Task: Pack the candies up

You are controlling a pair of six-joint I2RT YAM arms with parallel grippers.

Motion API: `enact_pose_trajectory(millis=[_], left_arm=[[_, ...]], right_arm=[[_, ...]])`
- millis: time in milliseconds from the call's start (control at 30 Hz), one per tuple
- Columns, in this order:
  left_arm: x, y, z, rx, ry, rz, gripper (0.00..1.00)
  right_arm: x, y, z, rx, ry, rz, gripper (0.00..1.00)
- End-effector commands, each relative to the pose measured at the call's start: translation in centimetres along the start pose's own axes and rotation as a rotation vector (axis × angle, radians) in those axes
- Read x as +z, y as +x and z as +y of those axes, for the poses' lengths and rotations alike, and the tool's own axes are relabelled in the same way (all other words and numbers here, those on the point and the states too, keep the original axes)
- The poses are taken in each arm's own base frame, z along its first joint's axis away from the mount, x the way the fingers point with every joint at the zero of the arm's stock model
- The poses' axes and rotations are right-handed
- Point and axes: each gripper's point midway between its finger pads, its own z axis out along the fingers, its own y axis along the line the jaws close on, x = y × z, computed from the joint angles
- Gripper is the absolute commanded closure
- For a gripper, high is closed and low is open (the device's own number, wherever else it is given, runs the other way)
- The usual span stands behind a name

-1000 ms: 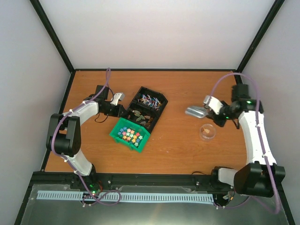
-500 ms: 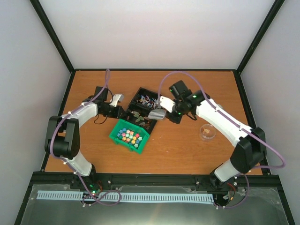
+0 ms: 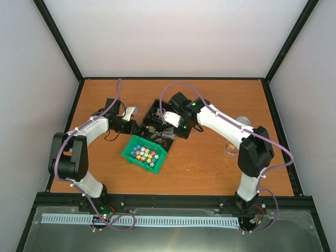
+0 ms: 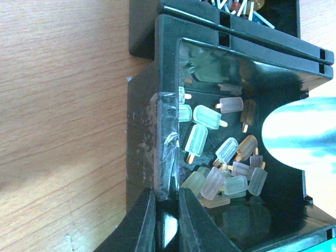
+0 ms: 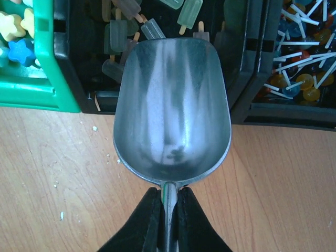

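Candies lie in two joined black bins (image 3: pixel 157 125). Pale popsicle-shaped ones (image 4: pixel 220 157) (image 5: pixel 118 34) fill the nearer bin. Small round lollipops in red, blue and orange (image 5: pixel 302 47) (image 3: pixel 164 111) fill the farther one. My left gripper (image 4: pixel 165 197) (image 3: pixel 136 126) is shut on the taped side wall (image 4: pixel 157 131) of the nearer bin. My right gripper (image 5: pixel 168 194) (image 3: pixel 177 124) is shut on the handle of a metal scoop (image 5: pixel 172 105) (image 4: pixel 299 131) (image 3: pixel 168 132). The scoop's bowl is empty, and its tip reaches over the near edge of the popsicle bin.
A green bin (image 3: pixel 128 151) (image 5: pixel 37 79) of coloured star-shaped sweets (image 3: pixel 146 153) touches the black bins at the front left. A small clear dish (image 3: pixel 229 149) stands on the wooden table to the right, beside my right arm's elbow. Crumbs dot the wood near the scoop.
My right arm has swung left from beside the clear dish to the black bins, carrying the scoop with it. The left gripper has kept its hold on the bin wall.
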Motion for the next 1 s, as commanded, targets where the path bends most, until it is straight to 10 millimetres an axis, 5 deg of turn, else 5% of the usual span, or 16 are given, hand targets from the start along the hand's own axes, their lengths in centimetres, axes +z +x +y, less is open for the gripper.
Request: enact_pose_trajectory(millis=[0, 567, 967], left_arm=[[-0.6, -0.1, 0.1, -0.037, -0.031, -0.019, 0.99], [0.3, -0.6, -1.2, 0.032, -0.077, -0.047, 0.99], [1.6, -0.1, -2.1, 0.058, -0.045, -0.017, 0.99]], right_arm=[[-0.4, -0.8, -0.1, 0.01, 0.001, 0.028, 0.97], [6.2, -2.4, 0.1, -0.007, -0.14, 0.156, 0.97], [10.4, -4.8, 0.3, 0.04, -0.197, 0.073, 0.97]])
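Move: The ice-pop compartment of the black box lies some 10 cm to the right gripper's left, 3 cm ahead and 9 cm below; this gripper already holds the empty scoop. From that gripper the lollipop compartment is about 12 cm ahead and 5 cm left, the green tray 15 cm left and 6 cm back. For the left gripper, already pinching the box's rim, the ice-pop compartment's middle is about 7 cm to the right, 1 cm back and 5 cm below. Bring the right gripper left about 7 cm, forward and down some 4 cm each, sinking most early on, so the scoop's blade goes in over the right rim and across the ice-pop compartment towards its left wall; swing the fingertips slightly back and keep the handle gripped. Keep the left fingers pinched on the left rim, easing about 1 cm to the right. ##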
